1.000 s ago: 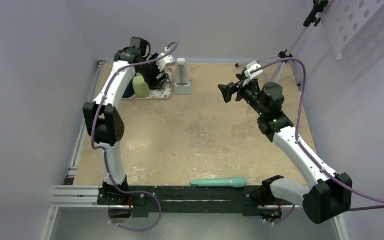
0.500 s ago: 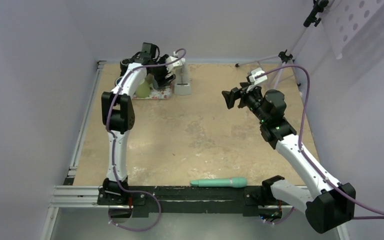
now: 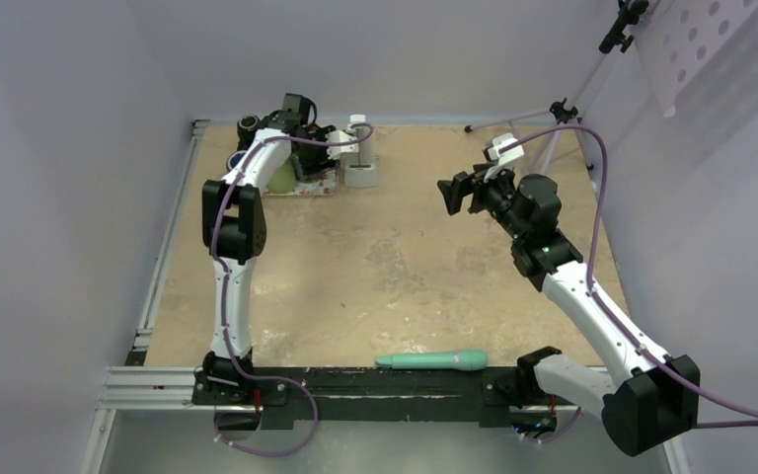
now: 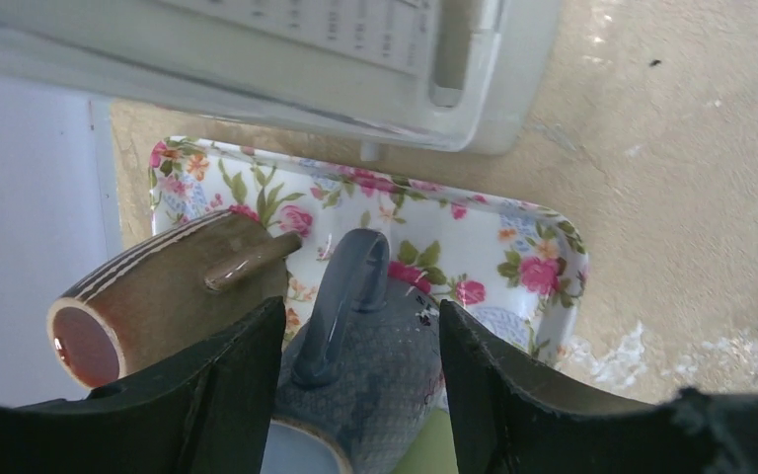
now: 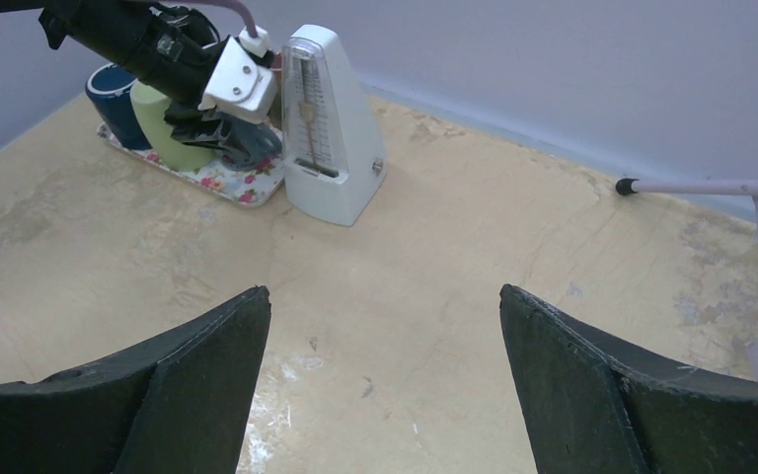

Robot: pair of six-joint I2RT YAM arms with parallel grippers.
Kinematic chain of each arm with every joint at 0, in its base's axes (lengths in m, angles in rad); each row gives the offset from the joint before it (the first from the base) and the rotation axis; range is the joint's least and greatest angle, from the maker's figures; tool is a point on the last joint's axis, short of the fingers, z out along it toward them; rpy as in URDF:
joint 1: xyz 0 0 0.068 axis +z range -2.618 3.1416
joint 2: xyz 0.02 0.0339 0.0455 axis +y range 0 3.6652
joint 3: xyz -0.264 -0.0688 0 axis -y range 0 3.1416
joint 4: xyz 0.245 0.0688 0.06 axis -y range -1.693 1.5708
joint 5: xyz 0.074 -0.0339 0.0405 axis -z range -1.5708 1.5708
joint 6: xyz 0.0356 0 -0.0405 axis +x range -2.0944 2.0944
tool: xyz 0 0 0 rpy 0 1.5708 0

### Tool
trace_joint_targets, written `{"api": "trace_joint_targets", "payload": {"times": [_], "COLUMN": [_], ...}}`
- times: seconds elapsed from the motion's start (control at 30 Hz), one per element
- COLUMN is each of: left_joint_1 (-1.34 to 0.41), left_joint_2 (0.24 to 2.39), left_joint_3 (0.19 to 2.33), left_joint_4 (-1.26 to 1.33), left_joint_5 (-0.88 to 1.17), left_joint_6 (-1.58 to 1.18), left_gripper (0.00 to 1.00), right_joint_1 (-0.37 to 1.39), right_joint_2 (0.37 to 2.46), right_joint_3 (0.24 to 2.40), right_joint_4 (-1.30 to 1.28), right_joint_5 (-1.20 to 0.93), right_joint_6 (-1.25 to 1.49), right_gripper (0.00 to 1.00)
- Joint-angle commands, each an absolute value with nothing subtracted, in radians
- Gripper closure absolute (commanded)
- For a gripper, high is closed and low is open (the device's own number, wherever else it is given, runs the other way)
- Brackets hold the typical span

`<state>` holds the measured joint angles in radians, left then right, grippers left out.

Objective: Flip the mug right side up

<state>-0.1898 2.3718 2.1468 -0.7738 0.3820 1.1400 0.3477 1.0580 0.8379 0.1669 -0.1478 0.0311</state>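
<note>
The mug (image 4: 375, 365) is blue-grey with a textured wall. It stands upside down on the floral tray (image 4: 533, 267), handle at the side and its pale base toward the wrist camera. My left gripper (image 4: 360, 304) is part open around it, one finger at each side of the body. From the top view the left gripper (image 3: 308, 161) hangs over the tray and hides the mug. In the right wrist view a bit of the mug (image 5: 252, 148) shows beneath the left gripper (image 5: 227, 128). My right gripper (image 3: 451, 193) hovers open over bare table, its fingers (image 5: 207, 365) holding nothing.
A brown striped cup (image 4: 158, 296) stands just left of the mug. A green cup (image 5: 163, 123) and a dark blue cup (image 5: 109, 94) stand on the tray. A white metronome (image 3: 358, 163) stands right of the tray. A teal tool (image 3: 432, 360) lies near the front edge; a tripod (image 3: 563, 128) at back right.
The left arm has sunk lower over the tray and its jaws have narrowed around the mug. The right arm sank slightly and has barely moved since.
</note>
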Motion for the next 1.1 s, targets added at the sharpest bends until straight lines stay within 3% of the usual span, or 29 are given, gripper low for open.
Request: {"api": "trace_joint_targets", "payload": {"times": [0.0, 0.23, 0.4, 0.73, 0.9, 1.07], "left_joint_1": [-0.183, -0.186, -0.203, -0.206, -0.204, -0.196], "left_joint_2": [2.283, 2.303, 2.319, 2.308, 2.271, 2.183], "left_joint_3": [2.094, 2.141, 2.1, 2.069, 2.038, 2.028], "left_joint_4": [-0.841, -0.865, -0.826, -0.82, -0.806, -0.713], "left_joint_5": [0.375, 0.311, 0.248, 0.257, 0.269, 0.32], "left_joint_6": [1.274, 1.358, 1.464, 1.424, 1.358, 1.086], "left_gripper": [0.39, 0.33, 0.37, 1.0, 1.0, 1.0], "right_joint_1": [0.352, 0.353, 0.352, 0.353, 0.352, 0.354], "right_joint_2": [1.054, 1.019, 1.01, 0.994, 0.988, 0.99], "right_joint_3": [0.898, 0.868, 0.867, 0.868, 0.879, 0.869], "right_joint_4": [0.163, 0.167, 0.141, 0.133, 0.129, 0.151], "right_joint_5": [-0.143, -0.138, -0.126, -0.108, -0.106, -0.114], "right_joint_6": [0.026, 0.032, 0.031, 0.022, 0.016, 0.054], "right_gripper": [0.1, 0.1, 0.1, 0.1, 0.1, 0.1]}}
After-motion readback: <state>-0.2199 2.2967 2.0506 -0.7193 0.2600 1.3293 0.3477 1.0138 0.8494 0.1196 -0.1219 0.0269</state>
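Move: The grey-blue mug sits between the left hand's open fingers, its handle close to the fingertips and its middle about 2 cm left and 3 cm below the hand point, 1 cm nearer the base. The brown mug is some 8 cm ahead and 1 cm left, the green mug about 10 cm left and 2 cm back, the metronome roughly 12 cm right and 3 cm back. From the right hand the grey-blue mug lies about 42 cm left, 20 cm ahead and 24 cm below. The left hand eases about 1.5 cm back, then nearly 2 cm left beside the grey-blue mug while twisting about its finger axis some 20 degrees clockwise, its fingers staying partly open. It then shifts 1 cm right and a little forward again as the fingers shut almost fully, pinching the mug's handle, and finally starts to rise, about 1.5 cm, untwisting slightly. ##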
